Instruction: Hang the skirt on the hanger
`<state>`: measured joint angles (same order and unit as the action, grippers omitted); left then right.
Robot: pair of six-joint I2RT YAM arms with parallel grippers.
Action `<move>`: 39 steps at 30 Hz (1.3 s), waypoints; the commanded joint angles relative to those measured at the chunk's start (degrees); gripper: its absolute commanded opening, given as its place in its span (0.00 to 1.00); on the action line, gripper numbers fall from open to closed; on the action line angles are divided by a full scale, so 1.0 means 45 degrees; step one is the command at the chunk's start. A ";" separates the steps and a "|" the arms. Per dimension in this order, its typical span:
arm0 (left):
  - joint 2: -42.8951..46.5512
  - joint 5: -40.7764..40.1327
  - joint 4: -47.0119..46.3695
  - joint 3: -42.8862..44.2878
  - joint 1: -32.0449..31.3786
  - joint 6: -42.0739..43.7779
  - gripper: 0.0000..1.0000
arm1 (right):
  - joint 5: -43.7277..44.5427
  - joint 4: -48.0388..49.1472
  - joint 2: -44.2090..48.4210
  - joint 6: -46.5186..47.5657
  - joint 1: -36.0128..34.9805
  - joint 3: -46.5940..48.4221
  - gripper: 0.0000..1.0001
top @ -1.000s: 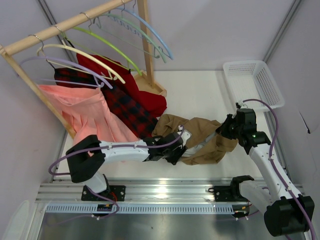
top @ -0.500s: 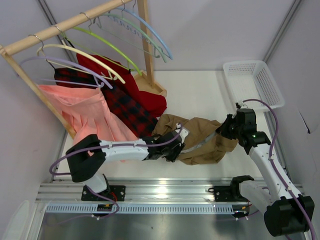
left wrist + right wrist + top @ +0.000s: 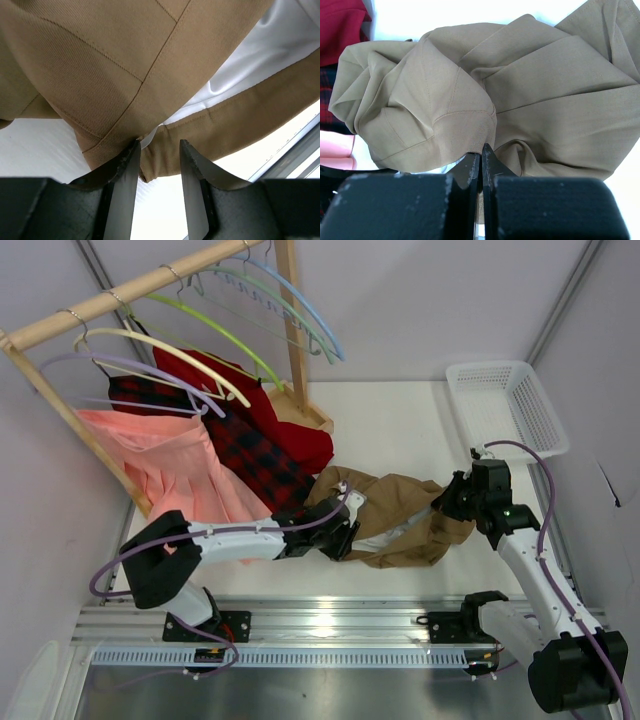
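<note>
The tan skirt lies crumpled on the white table, its white lining showing. My left gripper is at the skirt's left edge. In the left wrist view the gripper is open, its tips at the skirt's seamed edge with the white lining beside it. My right gripper is at the skirt's right side. In the right wrist view it is shut on a fold of the skirt. The pale sage-green hanger hangs empty on the wooden rail, far from both grippers.
A wooden rack at the back left carries several hangers. A salmon-pink skirt, a red-and-black plaid skirt and a red garment hang beside the left arm. A white mesh basket stands at the back right.
My left gripper has shifted a little left and back along the skirt's left edge, and the fabric there has moved with it. The right gripper has stayed put, still shut on the skirt.
</note>
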<state>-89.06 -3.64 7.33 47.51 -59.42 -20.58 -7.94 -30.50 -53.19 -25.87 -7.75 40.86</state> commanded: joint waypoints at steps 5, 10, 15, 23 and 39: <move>0.0202 0.0164 -0.0419 -0.0029 0.0099 -0.0037 0.42 | 0.0047 0.0274 0.0179 -0.0013 0.0062 0.0021 0.00; -0.0072 -0.0011 -0.0341 0.0010 0.0079 -0.0017 0.42 | 0.0066 0.0274 0.0179 -0.0052 0.0062 0.0021 0.00; -0.0813 -0.1590 0.0400 0.0516 -0.0038 -0.0076 0.41 | 0.0066 0.0313 0.0160 -0.0052 0.0062 0.0080 0.00; -0.1186 -0.2023 0.0070 0.0732 -0.0077 -0.0134 0.35 | 0.0086 0.0235 0.0121 -0.0072 0.0062 0.0217 0.00; 0.1701 -0.1537 0.0070 0.0420 0.0000 0.0491 0.00 | 0.0203 0.0235 0.0042 -0.0072 0.0042 0.0256 0.00</move>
<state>-89.12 -11.53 9.10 48.82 -59.70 -20.25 -7.88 -30.50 -53.21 -25.89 -7.75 40.86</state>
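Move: The left waistband corner of the brown skirt lies just off the left hand's half-open fingertips, about 2 cm ahead, 1 cm left and 2 cm below. The waistband end held by the right gripper is some 23 cm to the left hand's right, 9 cm ahead and 7 cm higher; the near end of the plaid skirt is about 10 cm left and 13 cm ahead. From the right hand, that free corner is roughly 24 cm left, 7 cm back and 10 cm below. The left fingers, half open at first, pinch shut on the free waistband corner of the brown skirt after the hand dips about 2.5 cm and eases a couple of centimetres forward and slightly left, tilting a little. Closed, the hand starts straight up, some 3 cm. The right hand stays in place and keeps its grip on the other end of the waistband. ##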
